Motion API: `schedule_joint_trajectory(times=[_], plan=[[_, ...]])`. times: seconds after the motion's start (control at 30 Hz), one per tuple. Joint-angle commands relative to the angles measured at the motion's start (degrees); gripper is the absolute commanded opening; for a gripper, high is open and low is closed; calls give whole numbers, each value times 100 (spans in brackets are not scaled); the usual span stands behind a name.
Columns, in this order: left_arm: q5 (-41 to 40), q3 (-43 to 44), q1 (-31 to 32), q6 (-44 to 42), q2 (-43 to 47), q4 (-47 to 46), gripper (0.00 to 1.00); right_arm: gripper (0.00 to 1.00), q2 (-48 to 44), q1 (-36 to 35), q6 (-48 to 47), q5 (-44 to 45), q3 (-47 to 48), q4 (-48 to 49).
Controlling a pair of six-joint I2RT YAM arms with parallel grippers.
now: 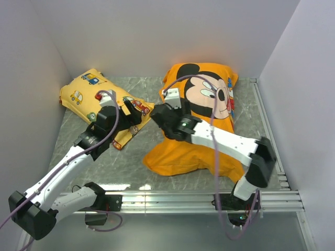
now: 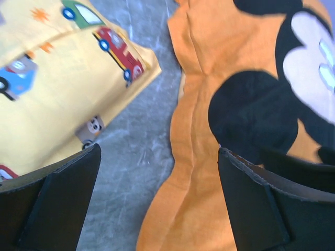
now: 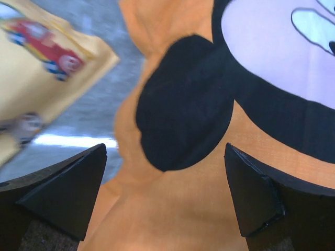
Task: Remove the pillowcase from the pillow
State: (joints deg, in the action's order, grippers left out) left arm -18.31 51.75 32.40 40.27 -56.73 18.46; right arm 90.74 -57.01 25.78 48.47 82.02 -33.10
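The orange pillowcase [image 1: 178, 157] with the Mickey Mouse face lies right of the table's middle, plump and filled. The pillow is hidden inside it. My left gripper [image 1: 134, 116] hovers open short of the pillowcase's left edge. In the left wrist view that orange edge [image 2: 193, 172] and bare table lie between the fingers of the left gripper [image 2: 159, 151]. My right gripper [image 1: 159, 112] is open over the left part of the pillowcase. In the right wrist view the right gripper [image 3: 166, 149] frames the orange cloth [image 3: 172, 209] and a black ear, with nothing gripped.
A smaller yellow pillow [image 1: 89, 91] printed with little cars lies at the back left, its corner [image 2: 57, 89] close under my left gripper. The marble-patterned table [image 1: 125, 162] has white walls on three sides. Metal rails [image 1: 183, 198] run along the front and right edges.
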Motion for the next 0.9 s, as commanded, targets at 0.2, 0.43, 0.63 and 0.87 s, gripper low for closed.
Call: schedule_joint_trajectory(times=[0.2, 0.43, 0.63, 0.87], plan=[[863, -139, -472, 218, 57, -668, 99, 100, 1656, 164, 1553, 1754, 130, -2271], [1425, -16, -480, 244, -689, -1467, 99, 5, 1440, 647, 931, 1290, -18, -1711], [2199, 397, -410, 165, -1830, -2301, 99, 0, -886, 1095, 156, 33, -476, -725], [2332, 1117, -401, -54, -3045, -2856, 99, 0, -2419, 1667, -47, -1392, -354, -425]])
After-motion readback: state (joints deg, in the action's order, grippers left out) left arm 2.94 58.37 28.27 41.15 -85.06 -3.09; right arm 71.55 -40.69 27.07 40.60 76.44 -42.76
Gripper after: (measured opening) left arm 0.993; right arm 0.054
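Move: The right hand's spot to grab, the pillowcase cloth at the lower edge of Mickey's near black ear, lies about 11 cm below it, 6 cm to its right and 1 cm ahead. From that hand, Mickey's face is some 14 cm ahead and 14 right; the yellow pillow's corner about 13 ahead and 12 left; the case's loose near-left flap roughly 9 back and 2 left. The left hand has the case's left edge some 10 cm ahead, 14 right and 19 below. The right fingers shut on the cloth at the black ear's lower edge after the hand drops about 11 cm while drifting right and rolling its left side down. Keeping the pinch, it lifts roughly 15 cm and carries on right, rolling back. The left hand, fingers wide open, first bobs left and up, then heads right, forward and down towards the case's left edge, swinging clockwise. ##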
